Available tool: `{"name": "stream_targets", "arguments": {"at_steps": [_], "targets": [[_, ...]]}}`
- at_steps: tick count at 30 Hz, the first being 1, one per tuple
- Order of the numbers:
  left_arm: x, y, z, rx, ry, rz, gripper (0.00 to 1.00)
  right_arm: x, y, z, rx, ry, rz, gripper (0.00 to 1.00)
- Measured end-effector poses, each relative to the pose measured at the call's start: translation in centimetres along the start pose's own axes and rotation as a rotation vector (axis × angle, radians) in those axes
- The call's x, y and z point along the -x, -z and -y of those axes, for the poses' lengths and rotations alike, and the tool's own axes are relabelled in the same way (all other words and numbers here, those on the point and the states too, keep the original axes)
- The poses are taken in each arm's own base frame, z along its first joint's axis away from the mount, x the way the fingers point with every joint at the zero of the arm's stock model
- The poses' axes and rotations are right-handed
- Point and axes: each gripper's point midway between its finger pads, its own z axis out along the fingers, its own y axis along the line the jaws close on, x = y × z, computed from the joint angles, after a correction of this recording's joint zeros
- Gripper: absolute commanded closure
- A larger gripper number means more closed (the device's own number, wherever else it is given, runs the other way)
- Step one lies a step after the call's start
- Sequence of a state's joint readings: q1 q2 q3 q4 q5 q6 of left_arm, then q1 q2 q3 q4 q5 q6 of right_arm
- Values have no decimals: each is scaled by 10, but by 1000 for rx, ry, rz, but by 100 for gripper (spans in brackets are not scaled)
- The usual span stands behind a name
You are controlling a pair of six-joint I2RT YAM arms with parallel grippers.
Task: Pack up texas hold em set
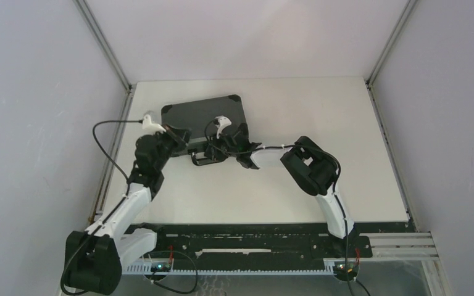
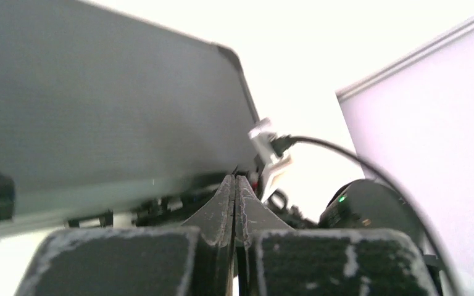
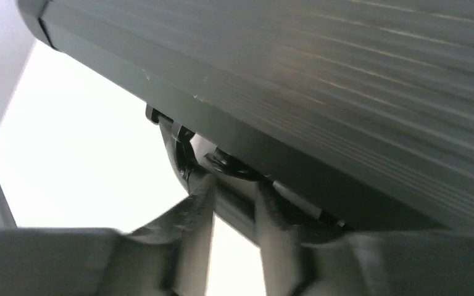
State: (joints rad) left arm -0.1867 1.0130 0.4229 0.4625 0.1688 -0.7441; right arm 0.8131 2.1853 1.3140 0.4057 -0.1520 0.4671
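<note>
The texas hold em set shows only as a closed black briefcase (image 1: 205, 114) lying flat at the table's back left; chips, cards and buttons are hidden. Its handle (image 1: 202, 159) sticks out from the front edge. My left gripper (image 1: 178, 137) sits at the case's front left corner. In the left wrist view the gripper (image 2: 236, 180) is shut, empty, its tip well above the case. My right gripper (image 1: 225, 147) is at the handle's right end. In the right wrist view it (image 3: 234, 185) stands open, its blurred fingers either side of the handle's mount (image 3: 185, 154) beneath the case (image 3: 345, 80).
The white table (image 1: 321, 154) stretches to the right of the case. Grey walls close in on both sides, with metal rails (image 1: 105, 43) at the corners. A black cable (image 1: 102, 142) loops out left of my left wrist. A slotted rail (image 1: 253, 237) runs along the near edge.
</note>
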Motion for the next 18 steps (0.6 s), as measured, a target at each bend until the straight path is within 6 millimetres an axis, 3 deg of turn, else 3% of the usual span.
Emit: {"name": "stream_targets", "arguments": {"at_steps": [2, 5, 8, 12, 18], "targets": [[31, -3, 16, 14, -43, 32, 99, 5, -1, -2, -28, 21, -46, 48], [56, -4, 29, 29, -75, 56, 98, 16, -4, 4, -130, 66, -118, 47], [53, -3, 23, 63, -86, 28, 97, 31, -3, 27, -230, 112, -91, 42], [40, 0, 7, 127, -85, -24, 97, 32, 0, 35, -257, 151, -98, 30], [37, 2, 0, 157, -98, -34, 98, 36, -4, 44, -300, 209, -177, 40]]}}
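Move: The closed case's front clasp, the small dark tab with the wire loop, lies about 2 cm ahead and 2 cm to the left of the right fingertips, roughly level with them. The handle's middle is about 1 cm behind and 1 cm left of those fingertips, and the case's middle some 10 cm ahead and 3 cm left. From the left hand the clasp lies about 5 cm ahead, 7 cm right and 14 cm below. Case pushed away by the right hand: from beside the front clasp it drives forward about 5 cm, veering some 3 cm right, bearing on the case front as the part-open fingers spread wider around the wire loop and the wrist rolls left side down, some 20 degrees. Above, the left hand, fingers shut, rises about 6 cm, then sinks roughly halfway back. ##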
